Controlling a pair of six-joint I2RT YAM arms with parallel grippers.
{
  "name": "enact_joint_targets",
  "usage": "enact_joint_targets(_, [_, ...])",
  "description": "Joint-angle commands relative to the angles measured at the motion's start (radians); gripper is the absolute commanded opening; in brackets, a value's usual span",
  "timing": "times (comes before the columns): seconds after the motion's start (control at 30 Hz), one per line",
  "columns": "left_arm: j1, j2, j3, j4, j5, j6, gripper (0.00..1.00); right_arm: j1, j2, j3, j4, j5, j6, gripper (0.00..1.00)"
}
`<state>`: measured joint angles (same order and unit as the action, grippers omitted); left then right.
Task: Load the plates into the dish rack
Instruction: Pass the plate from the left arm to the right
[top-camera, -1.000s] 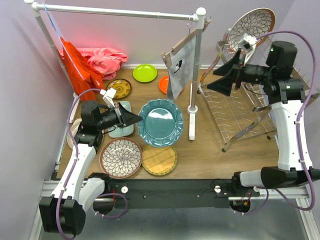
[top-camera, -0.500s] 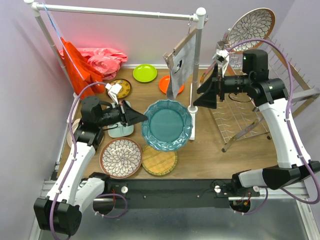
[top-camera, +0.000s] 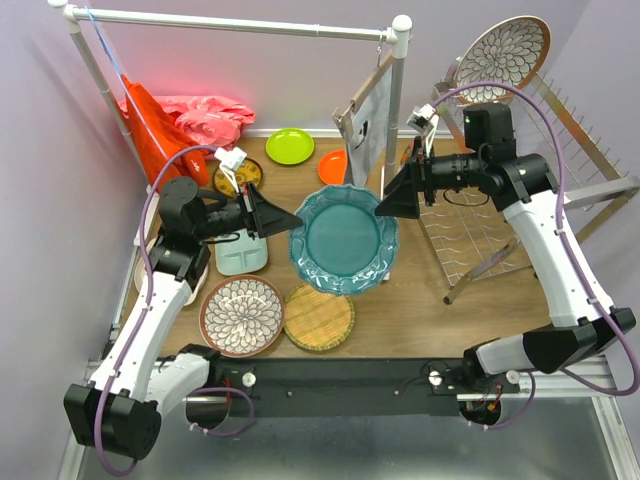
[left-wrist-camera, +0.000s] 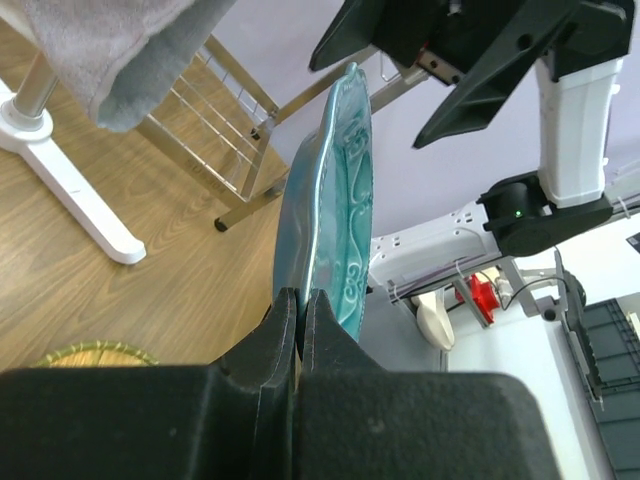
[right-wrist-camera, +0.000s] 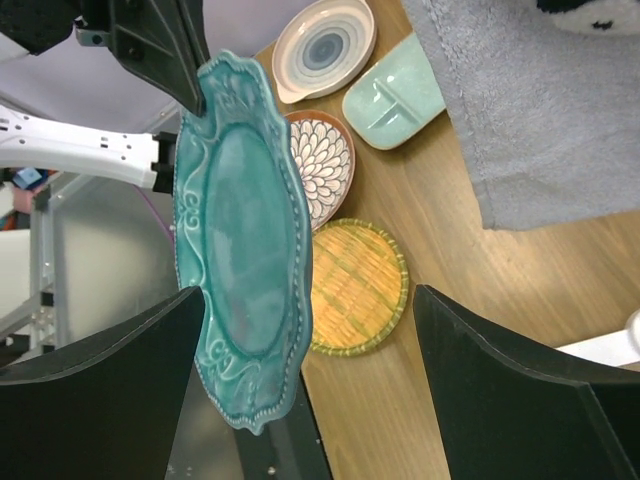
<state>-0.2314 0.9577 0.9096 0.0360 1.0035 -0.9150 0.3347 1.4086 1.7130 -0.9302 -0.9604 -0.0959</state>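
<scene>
My left gripper (top-camera: 290, 222) is shut on the left rim of the teal scalloped plate (top-camera: 345, 238) and holds it off the table, tilted up. In the left wrist view the plate (left-wrist-camera: 335, 200) stands edge-on in the closed gripper (left-wrist-camera: 300, 300). My right gripper (top-camera: 385, 200) is open at the plate's right rim. In the right wrist view the plate (right-wrist-camera: 240, 280) hangs partly between the spread fingers (right-wrist-camera: 100, 400). The chrome dish rack (top-camera: 500, 200) stands at the right. A brown-rimmed floral plate (top-camera: 503, 45) stands in its far end.
On the table lie a floral plate (top-camera: 242, 315), a woven yellow plate (top-camera: 319, 319), a mint tray (top-camera: 240, 250), and lime green (top-camera: 290, 146), orange (top-camera: 332, 168) and patterned (top-camera: 240, 175) plates. The white rail post (top-camera: 397, 90) with its grey towel (top-camera: 365, 125) stands between plate and rack.
My left gripper has lifted the teal plate off the table, tilted it up and carried it right. My right gripper has swung left from the rack to the plate's right rim.
</scene>
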Motion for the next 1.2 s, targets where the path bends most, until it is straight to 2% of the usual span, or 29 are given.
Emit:
enact_joint_targets(0.0, [-0.009,0.006,0.063,0.157,0.041,-0.097,0.0,0.015,0.01,-0.026,0.004,0.012,0.059,0.92])
enact_joint_targets(0.3, [-0.017,0.05,0.103,0.186,0.033,-0.102,0.0,0.044,0.016,-0.044,0.031,-0.02,0.093,0.84])
enact_joint_targets(0.5, [-0.025,0.065,0.12,0.199,0.03,-0.107,0.0,0.056,0.024,-0.047,0.051,-0.015,0.143,0.69])
enact_joint_targets(0.6, [-0.025,0.064,0.12,0.199,0.029,-0.108,0.0,0.056,0.032,-0.032,0.056,-0.008,0.147,0.48])
enact_joint_targets(0.63, [-0.025,0.064,0.118,0.199,0.029,-0.107,0.0,0.055,0.03,-0.024,0.057,0.0,0.145,0.32])
enact_joint_targets(0.7, [-0.025,0.062,0.115,0.202,0.027,-0.104,0.0,0.056,0.027,-0.016,0.059,0.009,0.136,0.15])
enact_joint_targets(0.73, [-0.025,0.061,0.111,0.2,0.026,-0.102,0.0,0.055,0.026,-0.013,0.059,0.017,0.131,0.03])
enact_joint_targets(0.9, [-0.025,0.049,0.094,0.222,0.017,-0.102,0.0,0.056,-0.002,0.036,0.059,0.038,0.045,0.0])
enact_joint_targets(0.93, [-0.025,0.047,0.092,0.226,0.017,-0.102,0.05,0.056,-0.006,0.046,0.059,0.046,0.03,0.0])
enact_joint_targets(0.97, [-0.023,0.044,0.095,0.229,0.017,-0.104,0.28,0.056,-0.01,0.059,0.056,0.051,0.0,0.0])
enact_joint_targets(1.03, [-0.022,0.035,0.109,0.232,0.017,-0.094,0.42,0.056,-0.022,0.095,0.054,0.074,-0.031,0.0])
enact_joint_targets(1.07, [-0.02,0.032,0.117,0.226,0.017,-0.09,0.52,0.056,-0.028,0.108,0.054,0.081,-0.06,0.0])
enact_joint_targets(1.13, [-0.007,0.026,0.161,0.19,0.011,-0.03,0.62,0.055,-0.042,0.149,0.05,0.107,-0.088,0.0])
enact_joint_targets(1.17, [0.003,0.024,0.181,0.136,0.006,-0.004,0.63,0.055,-0.048,0.163,0.051,0.117,-0.114,0.0])
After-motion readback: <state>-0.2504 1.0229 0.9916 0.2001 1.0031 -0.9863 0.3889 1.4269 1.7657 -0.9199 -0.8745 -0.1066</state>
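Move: The teal plate, already held by its left rim in the left fingers, has its middle about 9 cm to the right of that hand and 4 cm back, near its height. From the open right hand it lies some 7 cm left, 8 cm back and 3 cm below. The straw plate is on the table roughly 3 cm right and 2 cm back of the left hand, 34 cm below; the flower plate is about 15 cm left of that hand, 1 cm back. The hanging towel is around 15 cm ahead of the right hand and 3 cm left. Leftward and slightly back and down, about 2 cm, the right hand eases its open fingers around the teal plate's right rim, tipping down some 10 degrees, then shuts and pinches it. Meanwhile the left hand lifts the plate about 2 cm, a little forward and right. Once the right grip is made, the left fingers open to let go and rise further, while the right hand lifts 2 cm and tips back up. ##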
